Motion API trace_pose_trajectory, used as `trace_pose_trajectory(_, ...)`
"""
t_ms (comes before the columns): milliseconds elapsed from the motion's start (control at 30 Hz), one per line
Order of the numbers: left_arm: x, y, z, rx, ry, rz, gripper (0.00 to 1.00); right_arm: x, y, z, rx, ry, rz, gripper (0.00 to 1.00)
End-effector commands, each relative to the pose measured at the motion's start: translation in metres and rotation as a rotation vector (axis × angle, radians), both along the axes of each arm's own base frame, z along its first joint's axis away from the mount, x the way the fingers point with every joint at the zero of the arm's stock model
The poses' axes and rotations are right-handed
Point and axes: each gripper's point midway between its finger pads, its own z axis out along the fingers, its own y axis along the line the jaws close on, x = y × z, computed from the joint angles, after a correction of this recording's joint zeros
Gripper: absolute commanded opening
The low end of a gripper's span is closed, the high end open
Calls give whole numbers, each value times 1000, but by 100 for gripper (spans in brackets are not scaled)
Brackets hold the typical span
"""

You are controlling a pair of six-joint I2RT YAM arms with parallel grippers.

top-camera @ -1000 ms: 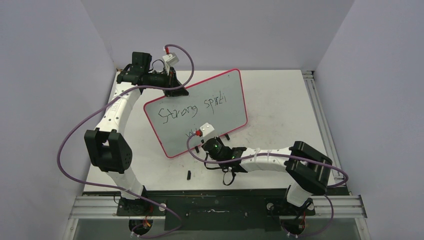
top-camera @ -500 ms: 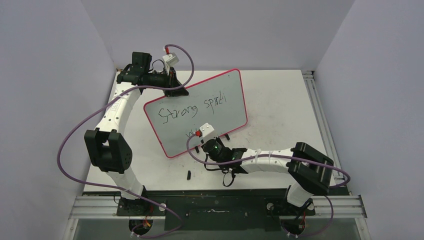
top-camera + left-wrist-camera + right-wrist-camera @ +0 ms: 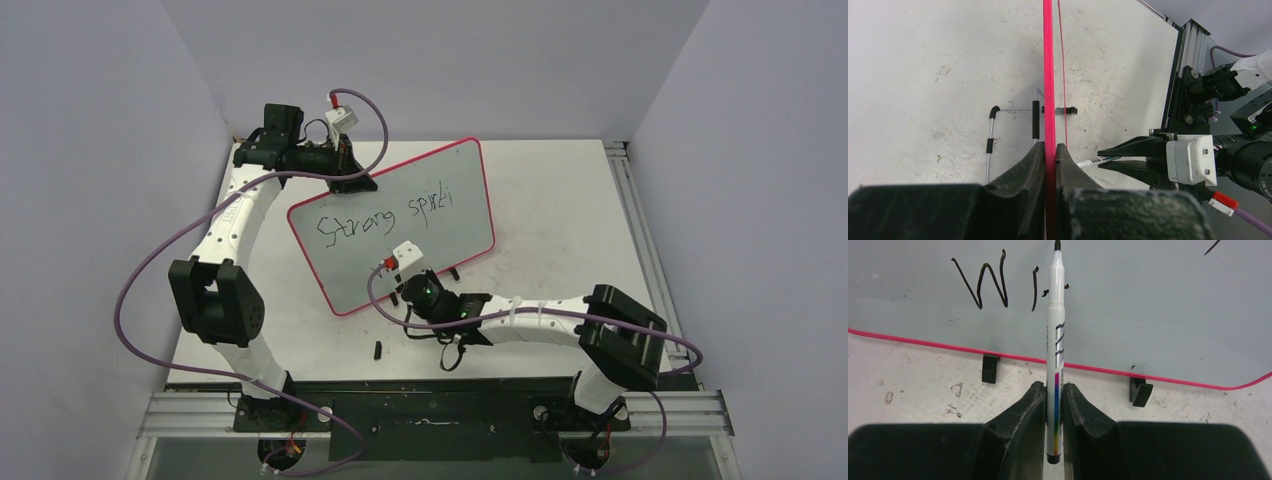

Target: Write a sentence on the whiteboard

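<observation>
The whiteboard, pale with a pink-red rim, stands tilted on the table. Its top line of the sentence reads "Strong spirit". Lower down, the right wrist view shows the letters "Wi" and a short stroke. My left gripper is shut on the whiteboard's top rim, left of its middle. My right gripper is shut on a white marker. The marker's black tip points at the board just right of the "i"; whether it touches I cannot tell.
Two black feet carry the board's lower edge. A wire stand lies behind the board. A small black piece lies on the tabletop near the right arm. An aluminium rail runs along the table's right edge.
The right wrist has shifted slightly to the left along the board's lower part, marker still gripped. The left arm and the board have not moved.
</observation>
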Motion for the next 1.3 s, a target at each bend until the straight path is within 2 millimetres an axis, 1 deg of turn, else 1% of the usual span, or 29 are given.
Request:
trace_pose_trajectory(0,-29,-8,-26,29,145,-41,0,13,7,14,39,-29,-29,5)
trace_pose_trajectory(233,-29,-8,-26,30,144,-40,0,13,6,2,22,0,-27,5)
trace_pose_trajectory(367,-29,-8,-25,29,143,-40,0,10,4,-6,15,20,-25,5)
trace_pose_trajectory(767,-29,-8,-25,28,145,-41,0,-11,-7,-38,1,92,-33,5)
trace_pose_trajectory(1100,-29,-7,-25,28,143,-40,0,-17,-8,-50,-24,121,-25,5)
trace_pose_trajectory(1267,-29,-7,-24,28,142,-39,0,-18,-11,-51,-32,123,-26,5)
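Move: The unfinished t, a short crossbar on the whiteboard's bottom line, is what the marker in the right hand is taken to: some 7 cm ahead of that hand, 4 cm left and 5 cm below. The W stands about 4 cm to the crossbar's left and 2 cm nearer. From the right hand, the left black clip lies level ahead-wise, 5 cm left, 8 cm down; the right clip 3 cm ahead, 6 cm right, equally low. From the left hand the crossbar is roughly 11 cm back, 5 cm right, 20 cm down. The marker, still pinched in the right hand, is eased about half a centimetre forward while sinking towards the sloping whiteboard, then after a near-pause drawn down its face, past the crossbar to about the W's foot. The hand sinks roughly 5 cm in all, also ending a little back and to the right, its fingers tipping down by some 5 to 10 degrees. The left hand keeps its hold on the board's top edge. ##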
